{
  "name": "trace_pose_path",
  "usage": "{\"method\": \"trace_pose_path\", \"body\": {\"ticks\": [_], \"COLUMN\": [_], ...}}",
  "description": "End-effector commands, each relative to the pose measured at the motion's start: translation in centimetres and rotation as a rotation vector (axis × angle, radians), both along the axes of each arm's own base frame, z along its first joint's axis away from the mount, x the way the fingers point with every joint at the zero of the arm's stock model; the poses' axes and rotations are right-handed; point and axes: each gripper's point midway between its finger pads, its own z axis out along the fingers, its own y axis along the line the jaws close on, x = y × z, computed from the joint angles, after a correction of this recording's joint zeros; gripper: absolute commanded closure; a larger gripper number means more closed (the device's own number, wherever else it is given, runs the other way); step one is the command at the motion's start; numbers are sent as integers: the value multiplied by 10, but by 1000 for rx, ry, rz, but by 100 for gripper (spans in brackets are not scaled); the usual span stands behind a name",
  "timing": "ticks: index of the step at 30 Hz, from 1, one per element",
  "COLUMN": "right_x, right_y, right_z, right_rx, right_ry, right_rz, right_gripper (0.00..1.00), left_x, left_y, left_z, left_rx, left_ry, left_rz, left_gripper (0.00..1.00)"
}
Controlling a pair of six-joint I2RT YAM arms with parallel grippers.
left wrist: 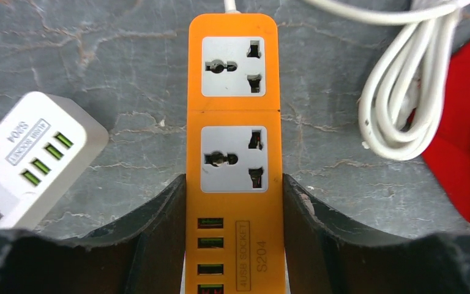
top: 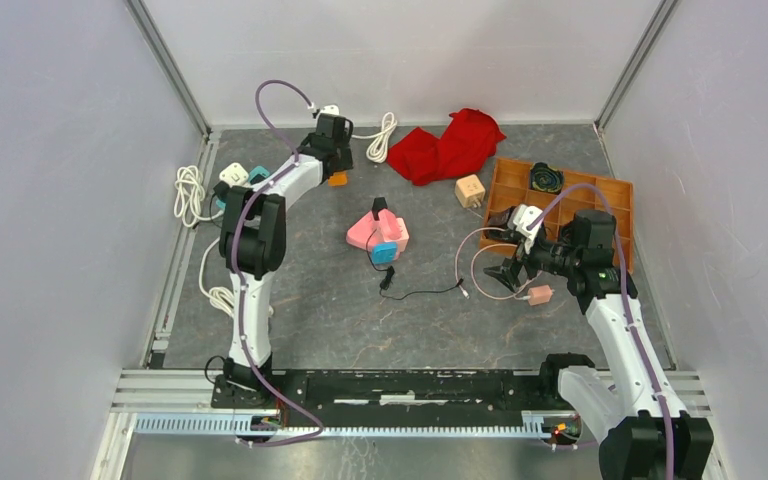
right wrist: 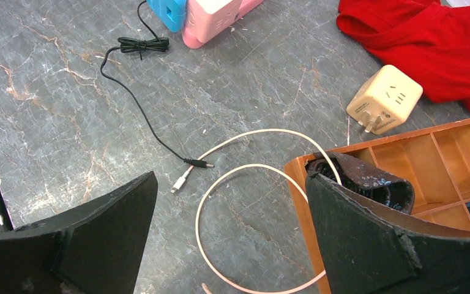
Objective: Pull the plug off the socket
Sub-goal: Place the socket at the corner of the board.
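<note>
My left gripper is shut on an orange socket strip, its fingers pressed against both long sides. The strip's two outlets in view are empty. From above, that gripper is at the back left with the orange strip under it. A pink socket block lies mid-table with a black plug standing on it and a blue adapter beside it. My right gripper hangs open over a pale pink cable loop, holding nothing.
A white socket strip lies left of the orange one, with a coiled white cord and red cloth to its right. An orange divided tray, a beige cube adapter and a thin black cable lie near my right gripper.
</note>
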Motion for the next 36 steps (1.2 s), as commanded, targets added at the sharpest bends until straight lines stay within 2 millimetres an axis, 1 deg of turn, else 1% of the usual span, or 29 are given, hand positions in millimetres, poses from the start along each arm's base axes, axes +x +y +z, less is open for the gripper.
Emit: {"method": "trace_pose_path", "body": {"ticks": [1, 2, 4, 7, 8, 9, 10, 12, 14, 16, 17, 18, 19, 20, 21, 24, 26, 27, 28, 29, 30, 31, 33, 36], "right_x": [3, 3, 4, 4, 4, 4, 4, 4, 4, 4, 4, 4, 4, 4, 4, 4, 4, 4, 4, 4, 3, 3, 3, 3], "right_y": [0, 0, -1, -1, -1, -1, -1, -1, -1, -1, -1, -1, -1, -1, -1, -1, -1, -1, -1, -1, -1, 0, 0, 1], "right_z": [2, 1, 2, 1, 1, 1, 1, 0, 0, 0, 0, -1, -1, -1, 0, 0, -1, 0, 0, 0, -1, 0, 0, -1], "right_rx": [-11, -10, -12, -14, -14, -14, -15, -16, -17, -16, -16, -16, -16, -16, -16, -17, -16, -16, -15, -15, -14, -12, -11, -9], "right_ry": [-26, -23, -28, -25, -26, -25, -26, -25, -25, -24, -23, -22, -20, -21, -22, -24, -22, -25, -25, -27, -25, -26, -26, -26], "right_rz": [-1, 0, -1, -2, -2, -2, -3, -3, -3, -3, -3, -2, -2, -2, -3, -2, -1, 1, 1, 2, 2, 4, 6, 8], "right_gripper": [2, 2, 2, 2, 2, 2, 2, 2, 2, 2, 2, 2, 2, 2, 2, 2, 2, 2, 2, 2, 2, 2, 2, 2], "left_x": [7, 7, 7, 8, 7, 8, 8, 8, 9, 6, 5, 2, -2, -7, -12, -33, -50, -61, -68, -82, -93, -105, -130, -165], "left_y": [-15, -14, -14, -14, -14, -13, -12, -10, -7, -9, -10, -12, -13, -13, -13, -11, -11, -14, -16, -19, -24, -28, -31, -35], "left_z": [-5, -10, -19, -28, -31, -32, -33, -27, -10, 16, 33, 49, 63, 78, 91, 130, 145, 145, 152, 146, 147, 155, 149, 132], "left_rx": [-73, -70, -63, -56, -54, -54, -53, -54, -69, -84, -94, -106, -115, -126, -133, -164, -197, -218, -239, -266, -296, -332, -393, -490], "left_ry": [15, 25, 47, 74, 83, 86, 93, 91, 73, 35, 0, -33, -64, -98, -130, -227, -272, -272, -291, -278, -285, -317, -326, -332], "left_rz": [-21, -21, -20, -25, -26, -27, -26, -19, -11, -34, -48, -63, -77, -94, -106, -130, -154, -178, -193, -222, -252, -283, -318, -339], "left_gripper": [98, 97, 87, 82, 78, 68, 52, 39, 31, 22, 17, 15, 9, 8, 2, 0, 0, 0, 0, 0, 0, 0, 0, 0]}}
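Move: The orange socket, still in the left hand, goes straight down to a patch of table whose middle is about 3 cm ahead of that hand and 5 cm below. The white socket lies roughly 16 cm to its left, level with it; the white coiled cord is 11 cm ahead and 12 cm right; the pink socket is 15 cm back and 10 cm right. From the right hand, that patch lies some 33 cm ahead, 39 cm left and 16 cm down. The orange socket, pinched by its sides near the USB end, is lowered about 4 cm by the left hand onto the table. The hand stops there and opens its fingers wide to let go. It then lifts quickly, nearly 20 cm, drawing back some 13 cm as the fingers tip up and the wrist swings slightly clockwise. ##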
